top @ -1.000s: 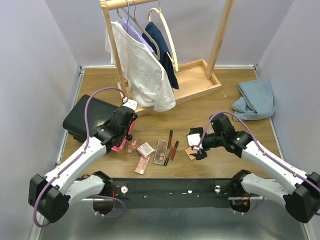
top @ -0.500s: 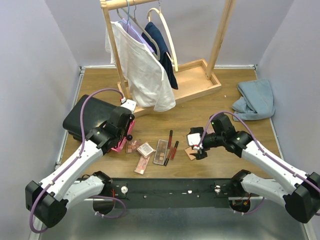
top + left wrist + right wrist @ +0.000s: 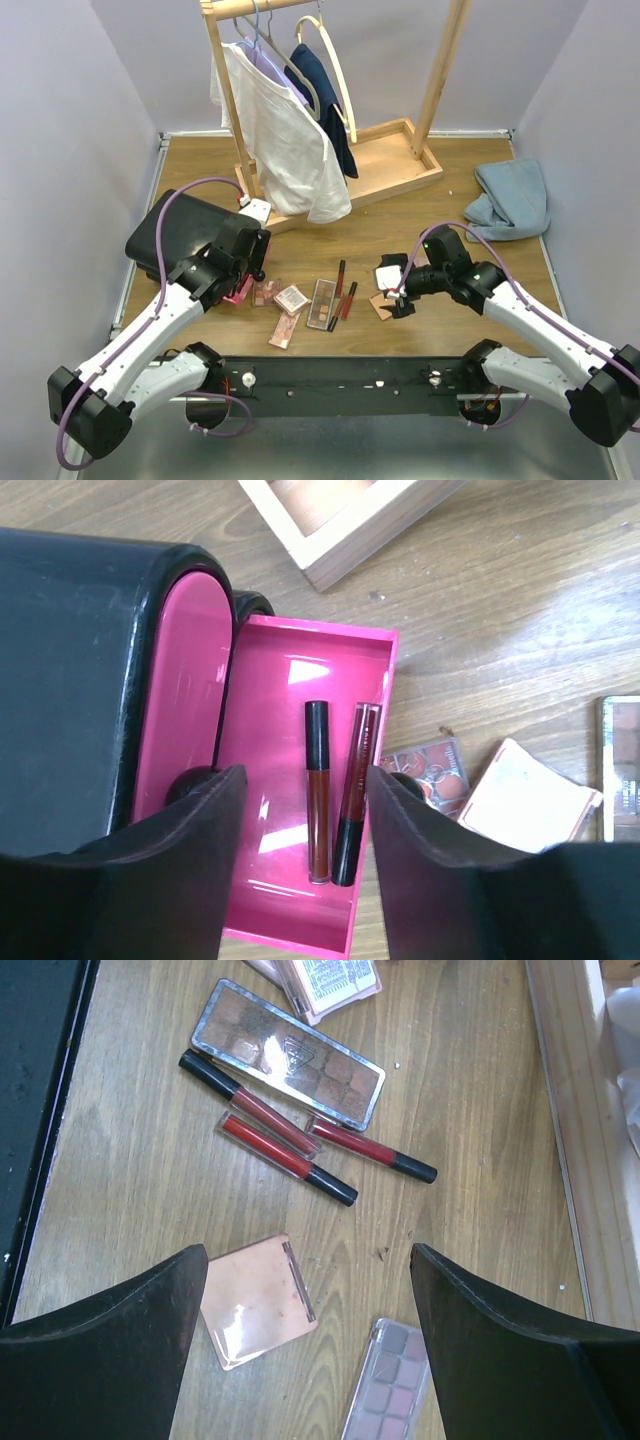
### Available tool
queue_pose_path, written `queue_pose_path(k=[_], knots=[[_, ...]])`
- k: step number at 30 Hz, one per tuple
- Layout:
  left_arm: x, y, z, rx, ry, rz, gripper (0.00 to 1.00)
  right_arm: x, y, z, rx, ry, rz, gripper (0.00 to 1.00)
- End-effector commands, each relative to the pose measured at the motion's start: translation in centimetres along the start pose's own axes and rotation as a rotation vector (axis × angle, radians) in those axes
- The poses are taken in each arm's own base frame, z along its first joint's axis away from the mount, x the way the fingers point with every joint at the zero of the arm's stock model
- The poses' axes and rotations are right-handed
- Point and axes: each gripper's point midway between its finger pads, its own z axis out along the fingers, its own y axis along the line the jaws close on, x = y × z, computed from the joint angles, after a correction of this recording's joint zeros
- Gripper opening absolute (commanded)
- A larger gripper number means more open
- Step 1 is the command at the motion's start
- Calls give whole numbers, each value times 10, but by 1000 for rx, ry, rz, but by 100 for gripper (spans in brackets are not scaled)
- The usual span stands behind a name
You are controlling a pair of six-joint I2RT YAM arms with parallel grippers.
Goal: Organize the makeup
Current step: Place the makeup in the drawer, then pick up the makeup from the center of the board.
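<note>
The black case (image 3: 70, 680) has a pink drawer (image 3: 270, 680) pulled out, and two slim dark-red tubes (image 3: 318, 790) (image 3: 350, 795) lie side by side in it. My left gripper (image 3: 303, 810) hangs open above them, holding nothing. Beside the drawer are a small palette (image 3: 435, 770) and a peach compact (image 3: 525, 800). My right gripper (image 3: 310, 1260) is open over another peach compact (image 3: 255, 1300) and a purple palette (image 3: 390, 1385), touching neither. Farther off lie a long palette (image 3: 290, 1055) and three red tubes (image 3: 285, 1160). From above, the left gripper (image 3: 250, 270) and right gripper (image 3: 395, 290) flank the makeup.
A wooden clothes rack (image 3: 390, 160) with a white shirt (image 3: 285, 140) stands at the back. A blue cloth (image 3: 512, 200) lies at the back right. Another flat palette (image 3: 285, 330) lies near the black rail (image 3: 340, 380) at the front edge.
My left gripper has opened wider and its arm has shifted slightly to the left. The right arm and the makeup on the table have not moved.
</note>
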Motion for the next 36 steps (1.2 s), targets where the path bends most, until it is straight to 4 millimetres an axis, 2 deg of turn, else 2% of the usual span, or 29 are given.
queue_pose_path(k=[1, 6, 10, 12, 13, 15, 16, 18, 23, 30, 36], knots=[[-17, -1, -16, 39, -71, -59, 68, 1, 3, 1, -11, -14, 16, 90], [-31, -10, -31, 123, -160, -116, 80, 3, 9, 6, -42, -22, 39, 90], [-44, -17, -47, 202, -256, -165, 85, 5, 16, 10, -81, -33, 45, 90], [-44, -25, -50, 250, -279, -182, 87, 5, 22, 12, -115, -45, 47, 90], [-50, -31, -58, 302, -323, -197, 88, 7, 25, 14, -136, -47, 36, 90], [-45, -43, -59, 366, -339, -205, 90, 7, 32, 16, -173, -58, 45, 90], [-51, -49, -66, 414, -381, -210, 92, 8, 33, 17, -187, -60, 39, 90], [-44, -54, -63, 437, -387, -217, 95, 8, 37, 19, -206, -68, 47, 90], [-43, -52, -67, 441, -397, -216, 95, 14, 44, 25, -249, -58, 56, 89], [-39, -47, -71, 426, -405, -244, 99, 25, 40, 31, -298, 14, 26, 89], [-39, -37, -72, 373, -411, -257, 99, 28, 24, 34, -303, 76, -35, 84]])
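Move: Beneath the left hand, about 12 cm down, lies the open pink drawer with two lip gloss tubes in it. The white compact is about 12 cm to this hand's right, 6 cm back and 16 cm below, with the small palette between, 6 cm right and 4 cm back. The peach compact lies nearly straight below the right hand, some 13 cm down and 1 cm right; the grey palette is 10 cm ahead and 8 cm right, the nearest red tube 7 cm left and 1 cm ahead. Leaving the drawer empty-handed, the left hand rises about 6 cm while swinging right and back, level-wise nearer the white compact, its left side rolling down some 30 degrees as its half-open fingers spread fully. The right hand, after a brief wait, sinks about 6 cm towards the peach compact, edging back and tipping steeper with a slight counter-clockwise turn, fingers still wide and touching nothing. ##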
